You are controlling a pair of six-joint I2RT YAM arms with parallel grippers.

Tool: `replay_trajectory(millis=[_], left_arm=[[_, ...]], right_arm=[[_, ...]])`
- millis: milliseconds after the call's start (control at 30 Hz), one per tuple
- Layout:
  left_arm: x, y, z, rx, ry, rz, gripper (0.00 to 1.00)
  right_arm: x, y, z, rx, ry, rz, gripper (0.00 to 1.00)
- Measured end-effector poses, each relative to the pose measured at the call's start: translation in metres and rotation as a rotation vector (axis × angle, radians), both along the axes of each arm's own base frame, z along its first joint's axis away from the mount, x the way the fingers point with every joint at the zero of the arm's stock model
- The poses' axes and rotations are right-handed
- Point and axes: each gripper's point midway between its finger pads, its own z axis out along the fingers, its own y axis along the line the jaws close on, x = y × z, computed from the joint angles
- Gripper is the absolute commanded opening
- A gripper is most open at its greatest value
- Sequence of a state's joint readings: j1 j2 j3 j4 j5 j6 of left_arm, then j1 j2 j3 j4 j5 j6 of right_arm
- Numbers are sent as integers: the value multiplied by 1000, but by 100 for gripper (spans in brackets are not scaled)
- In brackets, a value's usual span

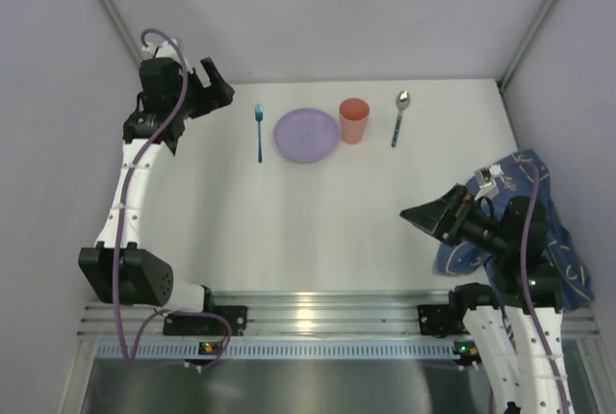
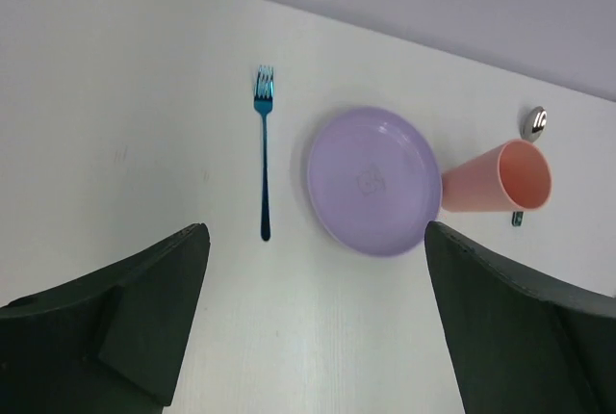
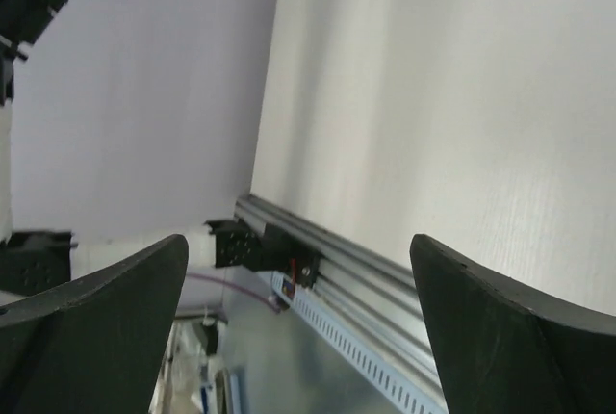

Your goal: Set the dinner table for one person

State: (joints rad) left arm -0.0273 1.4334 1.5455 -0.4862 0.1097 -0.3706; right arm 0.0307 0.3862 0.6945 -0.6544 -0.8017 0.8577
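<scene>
On the white dinner table (image 1: 318, 221) a row lies at the far side: a blue fork (image 1: 259, 131), a lilac plate (image 1: 306, 135), an orange cup (image 1: 353, 120) and a spoon with a blue handle (image 1: 399, 117). In the left wrist view the fork (image 2: 264, 149), the plate (image 2: 373, 181), the upright cup (image 2: 500, 179) and the spoon bowl (image 2: 533, 123) show. My left gripper (image 1: 218, 85) is open and empty, up at the far left beside the fork. My right gripper (image 1: 423, 214) is open and empty at the near right, pointing left.
A dark blue cloth with pale outlines (image 1: 544, 231) lies bunched under the right arm at the right edge. The ribbed aluminium rail (image 1: 318, 313) runs along the near edge, also in the right wrist view (image 3: 385, 284). Grey walls close the left, back and right.
</scene>
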Motion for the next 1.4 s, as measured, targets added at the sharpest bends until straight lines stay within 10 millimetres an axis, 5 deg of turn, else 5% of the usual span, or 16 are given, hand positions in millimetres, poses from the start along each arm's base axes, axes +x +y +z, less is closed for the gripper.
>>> replay_trajectory(millis=[233,333,500,667,833,967,1167,1200,1233,1333,1400], left_arm=[[-28,-19,-61,-152,228,-40,99],[-49,-35,-73,-141,256,-51,99],[-106,-67,-73,-107,228,-114,99],[-139,-79,-95,-78,261,-144,99],[-165,-78,-146,-76,410,-138,99],[-175,-78,-150,-80,425,-145,99],[-177,-79,-146,-83,411,-155,99],[-177,-79,-147,-82,413,-156,98],[-177,-78,-147,-81,415,-156,98],[-179,-77,-149,-71,425,-158,98],[-181,-76,-151,-59,434,-159,98]], right_arm=[[49,-34,-1,-130,8,-264,100],[77,-39,-31,-173,88,-288,100],[108,-64,-107,-355,364,-344,100],[130,-104,-140,-593,525,-431,100],[129,-147,-164,-776,623,-541,100],[108,-167,-188,-877,720,-584,97],[58,-152,-250,-865,953,-467,69],[58,-151,-250,-858,958,-460,62],[57,-149,-252,-857,967,-452,38],[53,-148,-253,-861,983,-433,0],[53,-147,-253,-856,984,-429,0]])
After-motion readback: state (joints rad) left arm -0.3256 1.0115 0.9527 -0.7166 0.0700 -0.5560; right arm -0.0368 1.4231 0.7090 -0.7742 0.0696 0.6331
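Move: The blue cloth's left edge, where the right hand will pinch it, lies about 5 cm ahead of that hand, 15 cm to its right and some 25 cm below; the cloth's middle is roughly 7 cm ahead and 31 cm right. Well beyond, the spoon is about 42 cm ahead and 4 cm right, the cup 37 cm ahead and 8 cm left. From the left hand, the cloth's middle lies around 22 cm back, 71 cm right and 33 cm below. The right fingers shut on the left edge of the blue cloth and pinch a fold, after sinking some 25 cm, going right about 15 cm and swinging forward, then partly back, while the wrist turns from pointing forward-left to steeply down. The open left hand draws back about 18 cm, sinks 15 cm and shifts right over bare table, its fingers tipping down. ##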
